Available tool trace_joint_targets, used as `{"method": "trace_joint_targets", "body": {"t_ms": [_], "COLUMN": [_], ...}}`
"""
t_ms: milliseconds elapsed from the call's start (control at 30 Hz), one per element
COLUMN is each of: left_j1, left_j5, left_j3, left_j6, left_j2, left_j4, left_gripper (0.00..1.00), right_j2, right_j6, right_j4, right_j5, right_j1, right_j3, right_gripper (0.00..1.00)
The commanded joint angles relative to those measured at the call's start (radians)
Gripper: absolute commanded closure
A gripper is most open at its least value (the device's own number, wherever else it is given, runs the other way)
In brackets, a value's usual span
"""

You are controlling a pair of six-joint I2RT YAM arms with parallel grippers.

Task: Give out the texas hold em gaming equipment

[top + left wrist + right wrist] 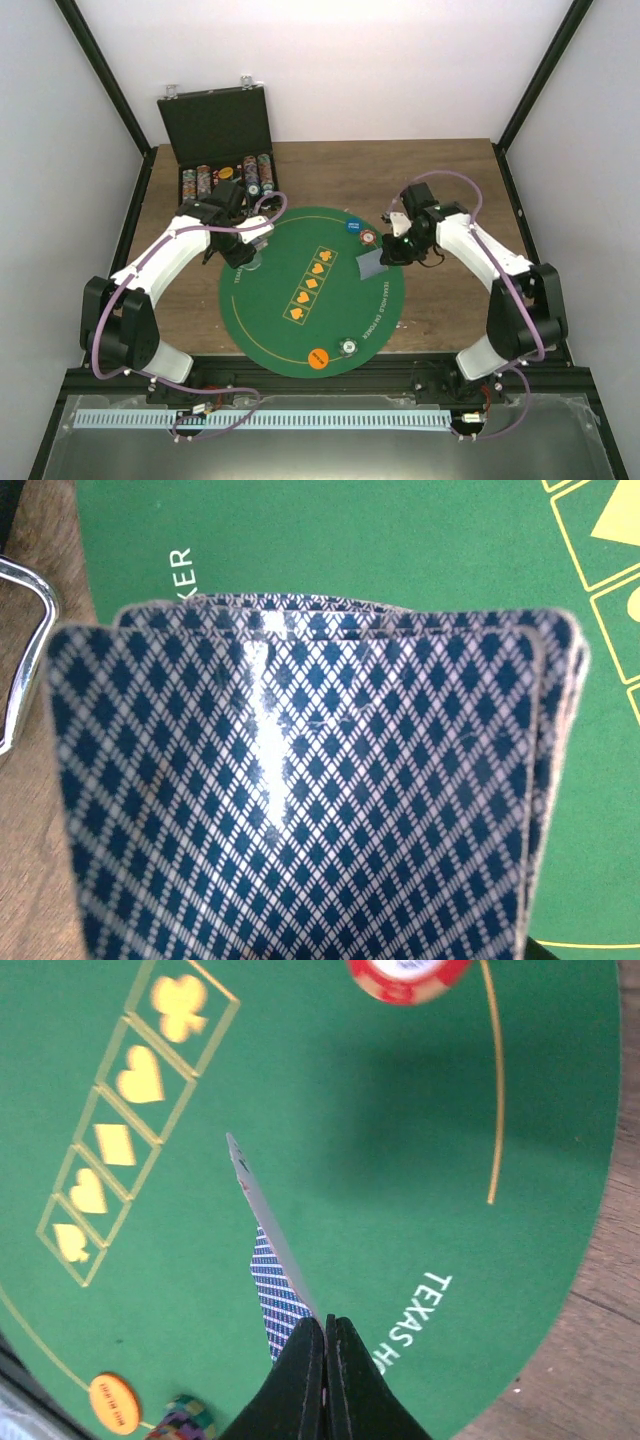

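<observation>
My left gripper point(243, 252) hovers over the left rim of the green mat, shut on a stack of playing cards point(300, 800) whose blue diamond backs fill the left wrist view and hide its fingers. My right gripper point(325, 1322) is shut on a card point(272, 1222), seen edge-on and held tilted above the mat. Under it a second card point(272, 1305) is held in the same gripper. A red-and-white chip point(408, 975) and a blue chip point(353, 226) sit at the mat's far side. An orange chip point(319, 358) and a mottled chip point(348, 346) lie near its front edge.
The round green felt mat point(290, 345) covers the middle of the wooden table. A black hinged case point(215, 120) stands open at the back left, with rows of chips point(225, 180) in its tray. A shiny curved rim point(20, 630) shows beside the left gripper's cards.
</observation>
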Motion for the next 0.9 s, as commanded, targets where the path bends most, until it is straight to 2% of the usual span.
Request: {"method": "trace_joint_targets", "body": {"t_ms": [0, 133, 567, 733, 867], "left_j1": [0.005, 0.006, 0.006, 0.006, 0.006], "left_j5": [0.004, 0.004, 0.007, 0.004, -0.002], "left_j3": [-0.014, -0.015, -0.006, -0.006, -0.007], "left_j6": [0.002, 0.001, 0.001, 0.001, 0.002], "left_j2": [0.007, 0.008, 0.019, 0.015, 0.015], "left_j4": [0.018, 0.021, 0.017, 0.013, 0.013], "left_gripper": [0.62, 0.61, 0.61, 0.61, 0.61], "right_j2": [0.083, 0.129, 0.305, 0.315, 0.274], "right_j6": [-0.039, -0.056, -0.054, -0.062, -0.061], "right_j4": [0.036, 0.036, 0.017, 0.009, -0.06], "right_j5": [0.051, 0.049, 0.273, 0.252, 0.208], "right_j1": [-0.016, -0.015, 0.01, 0.024, 0.106], "right_j3": [-0.023, -0.001, 0.103, 0.126, 0.123], "right_gripper": [0.99, 0.99, 0.99, 0.99, 0.99]}}
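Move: The right hand's fingers already pinch a card by one end. The mat spot it is taken to lies some 11 cm below the hand, about 2 cm ahead and 1 cm to its left. From the hand, the red chip is about 10 cm ahead and 2 cm left, and the blue chip 12 cm ahead and 5 cm left, both on the mat. From the left hand, still holding the deck, that spot is roughly 28 cm right, level fore and aft, 11 cm below. The right hand lowers its pinched card about 8 cm onto the mat, drifting 3 cm forward and turning upright. ##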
